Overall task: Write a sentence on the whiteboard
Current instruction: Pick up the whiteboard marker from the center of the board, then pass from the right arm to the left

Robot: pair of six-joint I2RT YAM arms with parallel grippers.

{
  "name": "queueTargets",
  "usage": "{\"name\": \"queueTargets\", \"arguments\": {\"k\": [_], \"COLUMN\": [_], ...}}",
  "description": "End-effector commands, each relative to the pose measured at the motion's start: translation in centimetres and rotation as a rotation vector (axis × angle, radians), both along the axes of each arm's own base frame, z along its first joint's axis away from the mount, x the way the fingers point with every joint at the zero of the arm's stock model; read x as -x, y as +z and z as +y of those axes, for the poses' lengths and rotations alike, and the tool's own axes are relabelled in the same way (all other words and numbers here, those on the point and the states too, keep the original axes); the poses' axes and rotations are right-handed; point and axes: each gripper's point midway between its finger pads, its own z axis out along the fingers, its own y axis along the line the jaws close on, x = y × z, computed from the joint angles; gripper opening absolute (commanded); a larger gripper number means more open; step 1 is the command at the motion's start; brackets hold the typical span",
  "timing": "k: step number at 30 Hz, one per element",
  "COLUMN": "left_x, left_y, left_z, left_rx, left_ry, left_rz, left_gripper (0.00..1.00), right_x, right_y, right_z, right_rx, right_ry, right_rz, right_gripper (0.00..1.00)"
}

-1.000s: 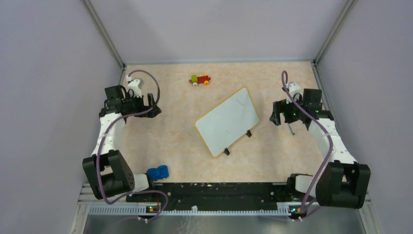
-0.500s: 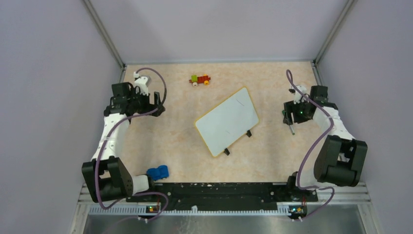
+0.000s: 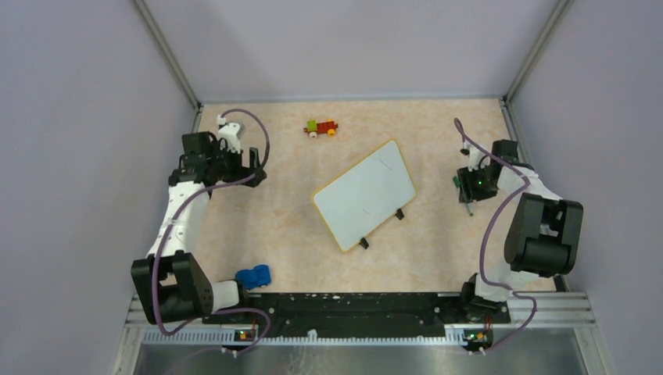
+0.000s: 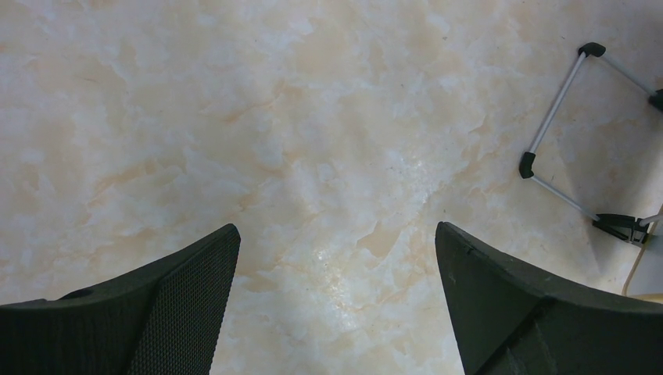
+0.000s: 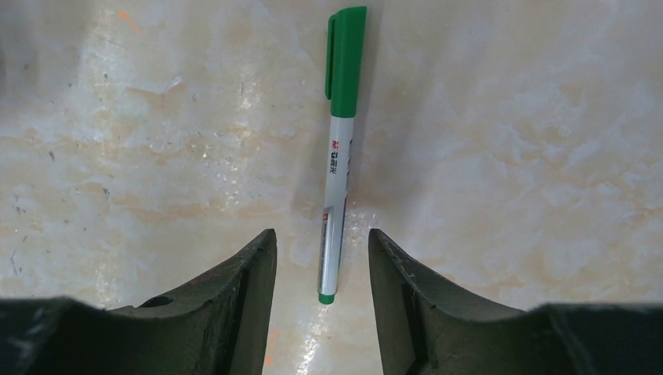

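The whiteboard (image 3: 364, 194) lies tilted mid-table, white with a yellow rim and two black feet. Its face shows only two faint short marks, and no sentence is in view. A green-capped marker (image 5: 338, 148) lies on the table at the right, also visible from above (image 3: 469, 208). My right gripper (image 5: 322, 234) points down over the marker's butt end. Its jaws stand partly closed on either side of the barrel, with a gap on both sides. My left gripper (image 4: 336, 234) hovers wide open over bare marble at the far left (image 3: 255, 167).
A red, green and yellow toy train (image 3: 321, 127) sits at the back. A blue toy car (image 3: 253, 276) lies near the left arm's base. A thin wire stand with black tips (image 4: 557, 117) shows at the right of the left wrist view. Grey walls enclose the table.
The right arm has drawn in and lowered over the marker, and its jaws have narrowed around the barrel. The left arm shifted slightly toward the back and stayed open.
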Motion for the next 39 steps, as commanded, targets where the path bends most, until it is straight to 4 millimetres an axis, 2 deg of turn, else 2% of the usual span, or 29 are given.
{"name": "queueTargets", "arguments": {"k": [1,7,10,12,15,17,19,22,25,29,32,35,38,39], "left_x": [-0.1,-0.2,-0.4,-0.4,-0.6,-0.6,-0.7,-1.2,-2.0,-2.3,-1.7,-0.3,1.1,1.7], "left_y": [0.9,0.4,0.4,0.3,0.1,0.3,0.8,2.8,6.6,12.0,15.7,18.8,20.6,20.8], "left_z": [-0.4,-1.0,-1.2,-1.4,-1.6,-1.9,-2.3,-2.4,-2.2,-3.1,-4.9,-7.4,-10.0,-11.7], "left_rx": [0.003,-0.036,-0.040,-0.038,-0.038,-0.030,-0.015,-0.015,-0.033,-0.026,0.032,0.134,0.205,0.223], "left_ry": [-0.013,-0.015,-0.015,-0.021,-0.028,-0.036,-0.052,-0.056,-0.060,-0.127,-0.226,-0.356,-0.444,-0.489], "left_rz": [-0.025,-0.023,-0.020,-0.017,-0.011,-0.005,-0.005,-0.042,-0.123,-0.209,-0.255,-0.284,-0.289,-0.283], "left_gripper": [0.99,0.99,0.99,0.99,0.99,0.99,0.99,0.99,0.99,0.99,0.99,0.99,0.99,0.99], "right_x": [-0.9,-0.3,0.1,0.3,0.3,0.1,-0.3,-0.7,-1.2,-1.3,-0.4,1.2,3.2,3.9], "right_y": [-1.0,-2.8,-3.6,-4.0,-3.8,-3.1,-1.7,1.3,5.2,10.9,14.7,17.7,20.2,21.0], "right_z": [-0.8,-0.9,-0.9,-0.9,-0.8,-0.5,0.0,1.0,2.3,4.6,7.0,10.2,13.9,15.1], "right_rx": [0.037,0.061,0.073,0.072,0.064,0.047,0.023,-0.024,-0.081,-0.173,-0.256,-0.323,-0.375,-0.396], "right_ry": [0.005,0.012,0.020,0.021,0.023,0.025,0.033,0.053,0.090,0.176,0.266,0.379,0.499,0.537], "right_rz": [-0.011,0.018,0.037,0.050,0.052,0.037,0.009,-0.042,-0.112,-0.195,-0.231,-0.249,-0.271,-0.278], "right_gripper": [0.45,0.42,0.36,0.29,0.07,0.00,0.00,0.00,0.00,0.00,0.00,0.00,0.00,0.00]}}
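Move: The marker lies on the table just ahead of the open right fingers: its middle is about 4 cm forward, 1 cm left and 3 cm below them, green cap pointing away. The middle of the propped whiteboard stands some 36 cm to the right hand's left and about level with it front to back; the board's nearer black clip is 23 cm left and 3 cm back. From the left hand the marker lies about 66 cm right, 3 cm forward and 16 cm below. Lower the right gripper the last 2.5 cm to the table and shut its fingers across the marker's white barrel, nearer the tail than the cap. Then lift it fast, some 20 cm, swinging about 10 cm left towards the whiteboard while turning counter-clockwise and tipping the fingers up. Let the empty, open left gripper ease right, then rise some 20 cm as well, turning clockwise. ##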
